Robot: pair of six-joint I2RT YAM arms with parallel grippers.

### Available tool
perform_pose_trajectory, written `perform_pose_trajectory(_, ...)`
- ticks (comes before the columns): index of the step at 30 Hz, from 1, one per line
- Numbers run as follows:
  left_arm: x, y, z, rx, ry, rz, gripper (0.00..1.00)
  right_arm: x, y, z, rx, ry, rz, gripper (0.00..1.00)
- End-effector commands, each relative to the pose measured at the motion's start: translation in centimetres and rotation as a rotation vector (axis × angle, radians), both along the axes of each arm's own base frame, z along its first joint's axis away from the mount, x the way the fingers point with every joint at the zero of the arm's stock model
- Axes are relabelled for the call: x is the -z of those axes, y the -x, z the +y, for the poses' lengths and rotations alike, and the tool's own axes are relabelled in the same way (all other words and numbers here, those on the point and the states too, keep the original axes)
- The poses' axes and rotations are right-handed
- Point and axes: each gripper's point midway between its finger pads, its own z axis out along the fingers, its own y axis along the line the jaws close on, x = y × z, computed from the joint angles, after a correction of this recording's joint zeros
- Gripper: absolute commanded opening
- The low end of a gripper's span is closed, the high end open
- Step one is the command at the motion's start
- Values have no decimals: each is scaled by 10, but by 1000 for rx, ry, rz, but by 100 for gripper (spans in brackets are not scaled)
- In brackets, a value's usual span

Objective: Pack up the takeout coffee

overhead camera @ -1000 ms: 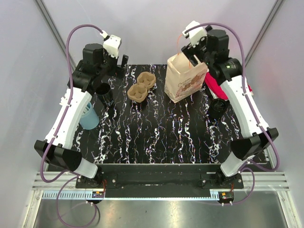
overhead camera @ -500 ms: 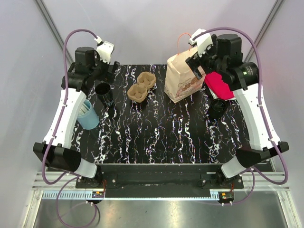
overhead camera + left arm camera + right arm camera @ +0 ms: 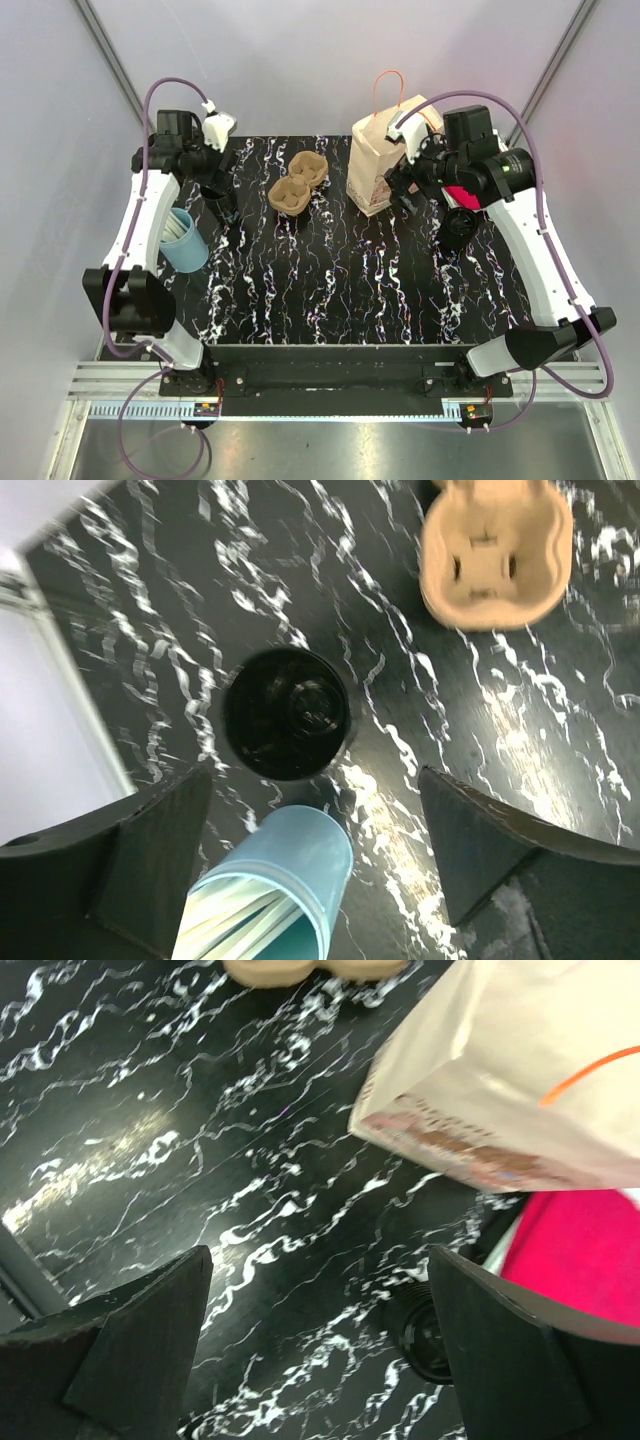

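A brown paper bag [image 3: 376, 160] with an orange handle stands upright at the back of the table; its lower corner [image 3: 520, 1080] shows in the right wrist view. A cardboard cup carrier [image 3: 298, 182] [image 3: 497, 548] lies empty left of it. A black cup [image 3: 219, 196] [image 3: 287, 712] stands at the back left, a second black cup [image 3: 459, 226] [image 3: 430, 1335] at the right. My left gripper [image 3: 222, 172] [image 3: 315, 850] hovers open above the black cup, holding nothing. My right gripper [image 3: 400, 188] [image 3: 320, 1340] hangs open beside the bag's right face, empty.
A light blue cup [image 3: 186, 241] [image 3: 275, 890] holding pale straws stands at the left edge, just near of the black cup. A pink item [image 3: 462, 194] [image 3: 590, 1260] lies behind the right black cup. The black marbled table [image 3: 330, 290] ends at a metal rail in front.
The right gripper has left the bag's top and come down forward beside it. The left arm has swung left and tilted down over the black cup. The bag stands as before.
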Motion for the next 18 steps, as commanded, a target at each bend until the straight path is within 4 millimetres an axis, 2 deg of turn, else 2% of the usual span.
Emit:
perform_pose_trajectory(1, 11, -3, -6, 72, 42, 49, 85, 11, 13, 8, -46, -40, 48, 93)
perform_pose_trajectory(4, 32, -6, -7, 87, 62, 112, 80, 22, 15, 10, -51, -43, 75, 92)
perform_pose_trajectory(7, 44, -10, -7, 88, 66, 139, 76, 29, 16, 12, -57, -52, 91, 91)
perform_pose_trajectory(13, 54, -21, -8, 87, 74, 164, 66, 33, 17, 15, -60, -69, 107, 90)
perform_pose_trajectory(14, 53, -22, -8, 89, 74, 160, 60, 34, 17, 16, -60, -71, 108, 89)
perform_pose_trajectory(18, 57, -27, -9, 95, 77, 173, 49, 37, 16, 16, -55, -72, 113, 89)
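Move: The black cup stands mouth up about 15 cm below the left hand, some 4 cm ahead and 3 cm to its left. From that hand, the blue straw holder is roughly 7 cm back and 11 cm left, and the cup carrier about 14 cm ahead and 15 cm right, all on the table. From the right hand the same black cup lies some 42 cm left, about 10 cm ahead and 25 cm lower. Towards the black cup's mouth the left hand sinks about 8 cm, slowing as it nears, then eases slightly forward. It tips some 15 degrees further down and closes its fingers from nearly wide to about half, one over the mouth and the other outside the right-hand rim; contact can't be seen. The open right hand sinks about 5 cm beside the bag, tipping down a little. ##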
